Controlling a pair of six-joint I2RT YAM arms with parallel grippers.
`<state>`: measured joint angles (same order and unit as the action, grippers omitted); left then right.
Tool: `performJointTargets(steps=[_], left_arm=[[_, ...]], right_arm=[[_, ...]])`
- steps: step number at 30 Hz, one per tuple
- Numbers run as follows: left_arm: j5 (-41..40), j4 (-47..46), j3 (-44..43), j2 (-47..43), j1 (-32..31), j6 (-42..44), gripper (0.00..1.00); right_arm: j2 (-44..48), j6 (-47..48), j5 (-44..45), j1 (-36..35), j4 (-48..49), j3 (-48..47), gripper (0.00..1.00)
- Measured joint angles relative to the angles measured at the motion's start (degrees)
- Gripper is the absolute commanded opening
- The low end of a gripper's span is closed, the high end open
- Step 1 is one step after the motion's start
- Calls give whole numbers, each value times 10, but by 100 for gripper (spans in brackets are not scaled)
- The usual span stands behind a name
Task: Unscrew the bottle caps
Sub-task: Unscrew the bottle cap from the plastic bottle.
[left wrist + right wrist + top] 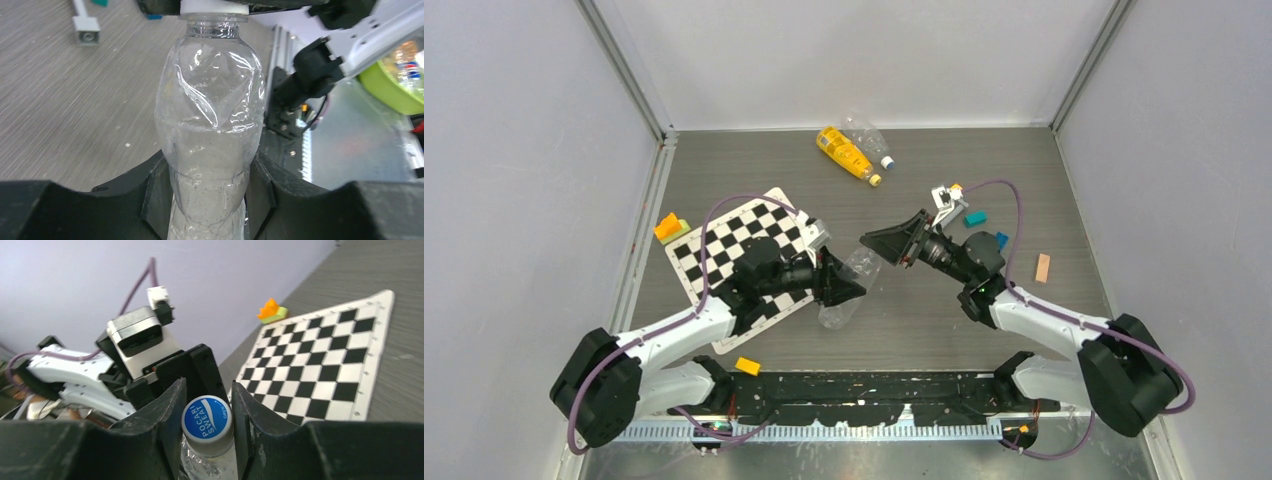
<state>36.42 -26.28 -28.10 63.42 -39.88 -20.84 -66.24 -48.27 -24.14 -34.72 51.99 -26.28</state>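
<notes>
A clear crinkled bottle (856,283) (210,115) hangs above the table between the two arms. My left gripper (848,291) (210,187) is shut on its lower body, and both fingers (155,195) press the plastic. Its white bottle cap (213,7) (206,419), with a blue printed top, points toward the right arm. My right gripper (882,246) (207,405) is shut on this cap, one jaw on each side. At the back lies a yellow-orange bottle (846,153) with a yellow cap (875,181), beside another clear bottle (865,133) with a pale cap (887,161).
A checkerboard mat (724,255) (325,365) lies under the left arm, with an orange-and-green block (670,227) (271,311) at its far left. Teal (975,218), blue (1001,239) and wooden (1042,267) blocks lie behind the right arm. An orange block (747,366) sits near the front rail.
</notes>
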Motion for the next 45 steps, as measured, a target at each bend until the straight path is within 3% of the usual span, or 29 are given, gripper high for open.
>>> performJointTargets(steps=[4, 6, 7, 9, 11, 16, 21, 28, 37, 45], left_arm=[[49, -50, 0, 9, 3, -35, 7], [67, -66, 0, 9, 3, -44, 8], [72, -71, 0, 9, 2, -45, 8], [76, -71, 0, 8, 2, -41, 8], [79, -39, -6, 7, 0, -16, 8], [43, 81, -21, -8, -12, 52, 8], [-57, 181, -38, -23, -23, 112, 6], [-279, 284, -64, -17, -151, 254, 4], [-436, 300, -59, -5, -196, 369, 3], [-461, 273, -23, -43, -198, 413, 4]], right_arm=[[-39, -33, -76, 16, 122, -1, 1], [-40, -38, -88, 16, 147, -1, 25], [-38, -40, -90, 16, 155, -1, 44], [-32, -41, -89, 16, 155, 0, 63], [-17, -49, -70, 14, 139, 2, 70], [89, -35, 26, 18, -4, 3, 72], [181, 5, 117, 19, -250, -41, 72], [189, 49, 125, 20, -521, -105, 71], [148, 63, -23, 21, -619, -104, 68], [104, 49, -79, 21, -580, -94, 67]])
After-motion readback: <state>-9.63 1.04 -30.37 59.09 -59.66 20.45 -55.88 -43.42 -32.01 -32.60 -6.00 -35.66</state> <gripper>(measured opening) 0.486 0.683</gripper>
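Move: The right fingers are already closed on the white-and-blue bottle cap, practically at the hand point. From the left gripper, which holds the plastic bottle, the cap lies about 7 cm ahead, 2 cm right and 8 cm up. From the right hand, the yellow bottle lies some 19 cm ahead, 4 cm left, and the gray bracket 4 cm ahead, 18 cm right, both about 24 cm below. The chessboard's middle is about 21 cm left and 2 cm ahead of the left hand, 18 cm below. Finish the small twist with the right fingers still pinching the cap, then open them and back off up and about 6 cm to the right. Next swing the right gripper down some 12 cm and back, fingers tipping downward, to hover open just off the cap. Meanwhile keep the bottle gripped, lower the left hand with a little shift left, and tilt its fingers down so the neck swings over towards the right hand. ##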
